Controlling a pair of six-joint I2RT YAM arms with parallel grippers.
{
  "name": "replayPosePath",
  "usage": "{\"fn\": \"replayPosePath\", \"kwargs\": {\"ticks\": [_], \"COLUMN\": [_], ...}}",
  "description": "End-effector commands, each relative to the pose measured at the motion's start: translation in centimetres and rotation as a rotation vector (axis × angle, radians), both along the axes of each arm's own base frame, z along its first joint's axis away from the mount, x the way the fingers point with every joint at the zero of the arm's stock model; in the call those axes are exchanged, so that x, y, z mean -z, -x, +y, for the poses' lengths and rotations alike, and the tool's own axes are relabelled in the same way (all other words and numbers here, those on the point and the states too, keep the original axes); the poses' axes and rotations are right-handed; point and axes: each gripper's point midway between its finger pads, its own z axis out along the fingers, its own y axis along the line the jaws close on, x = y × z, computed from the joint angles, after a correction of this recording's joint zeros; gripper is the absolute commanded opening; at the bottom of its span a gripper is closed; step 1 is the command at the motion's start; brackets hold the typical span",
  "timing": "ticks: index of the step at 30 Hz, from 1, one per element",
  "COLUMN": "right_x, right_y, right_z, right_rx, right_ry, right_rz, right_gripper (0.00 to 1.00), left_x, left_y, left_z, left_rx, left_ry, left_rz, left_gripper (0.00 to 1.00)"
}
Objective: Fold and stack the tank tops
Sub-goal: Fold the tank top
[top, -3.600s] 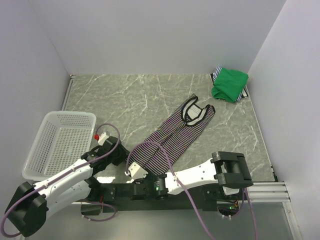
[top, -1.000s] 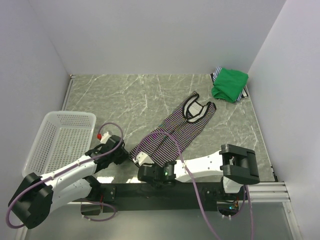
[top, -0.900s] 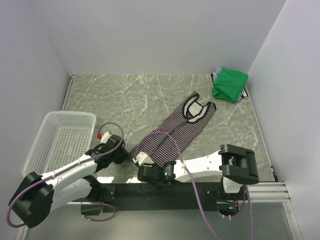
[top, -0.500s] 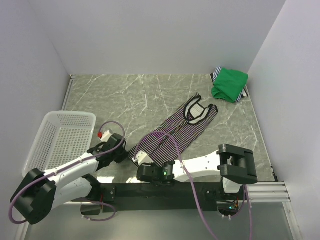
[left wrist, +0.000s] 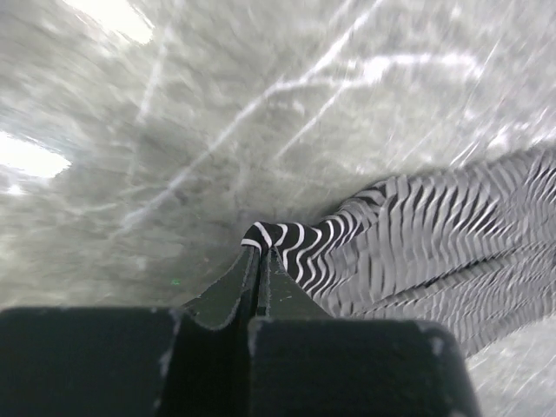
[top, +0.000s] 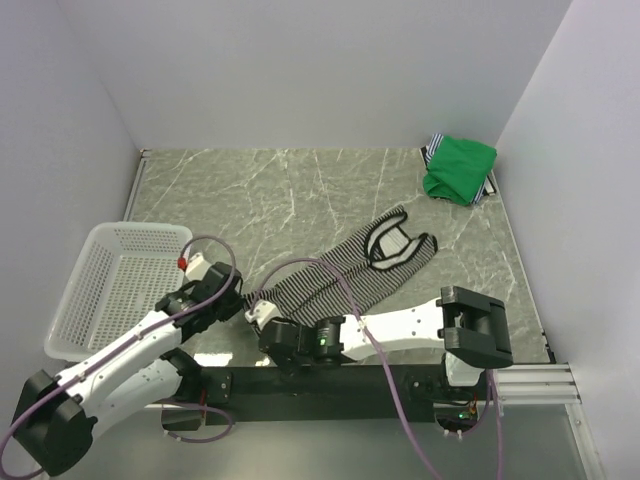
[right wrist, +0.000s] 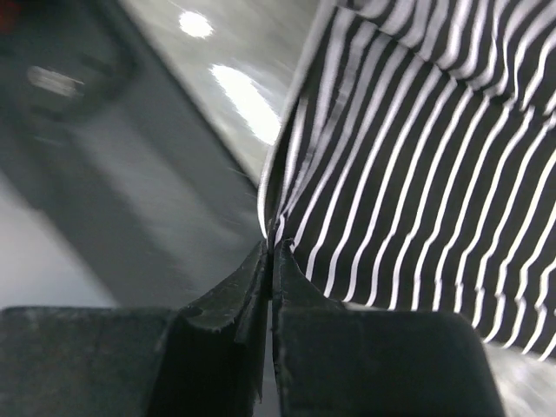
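Observation:
The striped tank top lies stretched slantwise across the marble table, its dark-edged straps towards the right. My left gripper is shut on one corner of its hem; the left wrist view has the jaws pressed together on a fold of striped cloth. Just beside it, my right gripper is shut on the hem's edge, with the striped cloth running out of the pinched jaws. The green tank top sits folded in the back right corner.
A white mesh basket stands at the left, close to my left arm. Under the green top a bit of another striped cloth pokes out. White walls close in the table at the back and on both sides.
Both grippers have shut on the striped top's hem. The hem has been pulled left and the top has swung to lie flatter across the table, its straps nearer to me.

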Motion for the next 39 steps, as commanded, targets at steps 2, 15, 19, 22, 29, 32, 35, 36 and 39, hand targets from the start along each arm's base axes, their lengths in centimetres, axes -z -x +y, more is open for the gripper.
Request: {"fn": "replayPosePath", "kwargs": {"ticks": [2,15,19,22,29,32,35,36,39], "right_x": [-4.7,-9.4,-9.1,-9.5,-9.3,-8.4,-7.0,-7.1,-6.0], "right_y": [2.2,-3.5,-5.2,-6.7,-9.4,-10.5,-11.3,-11.4,-11.8], "right_z": [5.4,3.3,-0.5,-2.7,-7.7,-10.2,-12.7,-13.2,-15.2], "right_rx": [-0.070,0.126,0.213,0.279,0.423,0.505,0.589,0.604,0.674], "right_ry": [-0.191,-0.401,-0.457,-0.510,-0.541,-0.527,-0.497,-0.505,-0.487], "right_rz": [0.106,0.190,0.217,0.220,0.188,0.175,0.167,0.164,0.160], "right_gripper": [0.03,0.02,0.02,0.02,0.02,0.02,0.01,0.01,0.01], "left_x": [-3.3,-11.5,-12.7,-13.3,-13.4,-13.2,-12.7,-11.6,-10.9], "left_y": [-1.0,-8.0,-10.4,-11.9,-13.9,-14.6,-15.3,-15.5,-16.0], "left_z": [2.5,-3.2,-6.5,-8.7,-15.4,-17.9,-20.2,-20.8,-22.8], "left_rx": [-0.081,0.036,0.080,0.103,0.198,0.232,0.262,0.269,0.294], "left_ry": [-0.059,0.041,0.077,0.084,0.094,0.106,0.113,0.101,0.109], "left_rz": [-0.080,-0.225,-0.237,-0.242,-0.226,-0.222,-0.207,-0.186,-0.176], "left_gripper": [0.01,0.01,0.01,0.01,0.01,0.01,0.01,0.01,0.01]}}
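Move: Already pinched in the left fingers is one hem corner of the tank top; the neck opening, towards which the hem is carried, lies about 34 cm to the right, 14 cm ahead and 5 cm below, with the shirt's middle some 21 cm right and 6 ahead. From the right hand, holding the other hem corner, the neck opening is about 29 cm ahead and 25 right, the shirt's middle 19 ahead and 12 right, both 4 cm below. Keeping both hem corners pinched, the two hands lift, first easing a little to their left (the right hand some 5 cm), then carry the hem rightward and forward over the shirt towards the neck opening. The left ends about 20 cm right, 15 forward and 9 higher; the right ends about 13 right, 12 forward and 7 higher, its wrist turning some 35 degrees clockwise and rolling left side up. ##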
